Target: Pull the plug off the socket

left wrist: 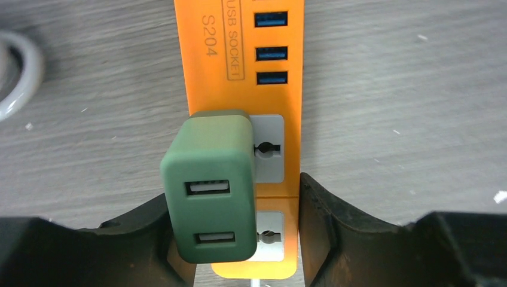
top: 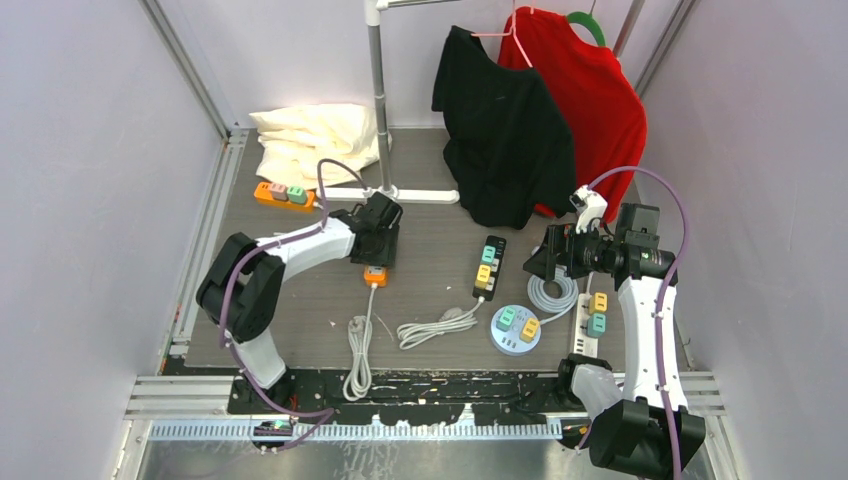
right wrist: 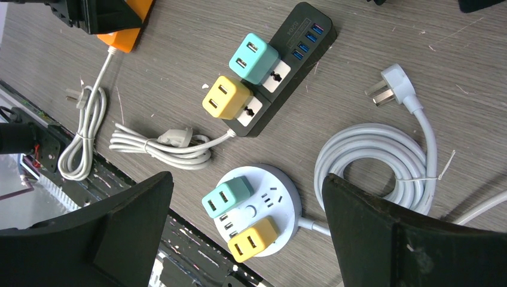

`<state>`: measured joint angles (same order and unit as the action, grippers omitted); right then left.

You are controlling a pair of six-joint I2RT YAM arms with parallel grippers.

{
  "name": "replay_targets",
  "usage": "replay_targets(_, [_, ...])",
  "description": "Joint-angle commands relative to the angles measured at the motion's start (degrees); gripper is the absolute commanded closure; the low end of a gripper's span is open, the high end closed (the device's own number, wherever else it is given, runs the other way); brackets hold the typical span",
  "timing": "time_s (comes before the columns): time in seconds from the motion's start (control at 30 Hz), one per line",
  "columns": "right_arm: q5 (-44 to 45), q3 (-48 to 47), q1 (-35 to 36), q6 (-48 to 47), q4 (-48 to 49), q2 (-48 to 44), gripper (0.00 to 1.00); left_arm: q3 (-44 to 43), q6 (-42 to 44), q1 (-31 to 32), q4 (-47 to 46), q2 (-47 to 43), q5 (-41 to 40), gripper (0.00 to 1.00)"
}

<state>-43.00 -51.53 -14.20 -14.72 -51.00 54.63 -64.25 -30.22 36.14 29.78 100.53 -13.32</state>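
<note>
A dark green two-port plug (left wrist: 209, 185) stands in the orange power strip (left wrist: 239, 95), in the socket farther from the cable. My left gripper (left wrist: 233, 197) straddles the strip's cable end. Its right finger (left wrist: 323, 221) presses the strip's right edge. Its left finger (left wrist: 137, 233) sits close against the strip's left side, partly hidden behind the plug. From above, the left gripper (top: 378, 245) covers the plug and only the orange strip's tip (top: 375, 275) shows. My right gripper (right wrist: 246, 179) hangs open above the round white socket (right wrist: 281, 197), holding nothing.
A black strip (right wrist: 299, 42) carries teal and yellow plugs. The round socket holds two more. A coiled white cable (right wrist: 376, 155) lies beside it. A second orange strip (top: 283, 193) and pillows (top: 310, 135) sit back left, and a clothes rack base (top: 420, 193) stands behind.
</note>
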Motion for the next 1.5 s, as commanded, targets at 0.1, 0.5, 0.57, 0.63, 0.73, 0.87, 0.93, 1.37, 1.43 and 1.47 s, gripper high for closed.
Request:
replay_targets(0.1, [-1.4, -0.5, 0.4, -0.9, 0.8, -1.4, 0.0, -0.2, 21.1, 0.4, -7.8, -4.4, 19.8, 0.97])
replay_targets(0.5, [-2.0, -0.5, 0.5, -1.3, 0.6, -1.2, 0.0, -0.3, 38.1, 10.1, -11.3, -0.3, 24.9, 0.77])
replay_targets(0.57, [-2.1, -0.6, 0.5, -1.4, 0.5, -1.2, 0.0, -0.5, 37.9, 11.1, -11.7, 0.5, 23.2, 0.67])
replay_targets(0.63, [-2.1, -0.7, 0.5, -1.4, 0.4, -1.0, 0.0, -0.5, 37.2, 11.9, -12.3, 0.5, 21.2, 0.56])
replay_targets(0.73, [-2.2, -0.6, 0.5, -1.5, 0.4, -1.0, 0.0, 0.8, 36.0, 12.4, -14.3, -1.0, 19.3, 0.41])
replay_targets(0.87, [-2.4, -0.8, 0.6, -1.6, 0.2, -0.8, 0.0, 1.3, 34.7, 12.4, -14.5, -3.5, 18.5, 0.31])
replay_targets(0.93, [-2.6, -0.8, 0.6, -1.8, 0.1, -0.9, 0.0, 2.0, 33.9, 12.5, -14.9, -5.4, 18.5, 0.28])
replay_targets(1.37, [-10.0, -1.6, 0.5, -7.3, -4.3, -1.5, 0.0, 21.6, 20.1, 12.3, -29.1, -36.5, 20.0, 0.28])
replay_targets(1.43, [-12.9, -1.5, 0.6, -10.0, -5.9, -1.6, 0.0, 25.7, 18.2, 12.3, -32.0, -43.1, 19.1, 0.26])
replay_targets(1.47, [-14.3, -1.5, 0.6, -11.8, -6.9, -1.6, 0.0, 28.0, 17.4, 12.2, -34.0, -45.6, 18.6, 0.22])
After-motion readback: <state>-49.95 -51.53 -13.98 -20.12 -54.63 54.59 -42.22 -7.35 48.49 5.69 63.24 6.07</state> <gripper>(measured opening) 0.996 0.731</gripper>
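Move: My left hand already has the orange strip pinched across its width: the strip's middle is about 2 cm ahead of my fingers, and the green plug sits about 1 cm ahead and 1 cm left, slightly higher. The black strip stands some 22 cm right and 1 cm back; its cable bundle is about 13 cm right and 14 cm back. From my raised right hand, the orange strip lies roughly 30 cm left, 4 cm ahead and 15 cm below. Keeping my grip on the orange strip, I carry it low over the table with my left hand, about 11 cm right and 6 cm back, swinging it some 50 degrees clockwise towards the black strip. There I lower slightly, open my fingers to let it go, and rise about 13 cm, drawing back and left while the hand tilts up. My wide-open right hand just starts edging left and back. ##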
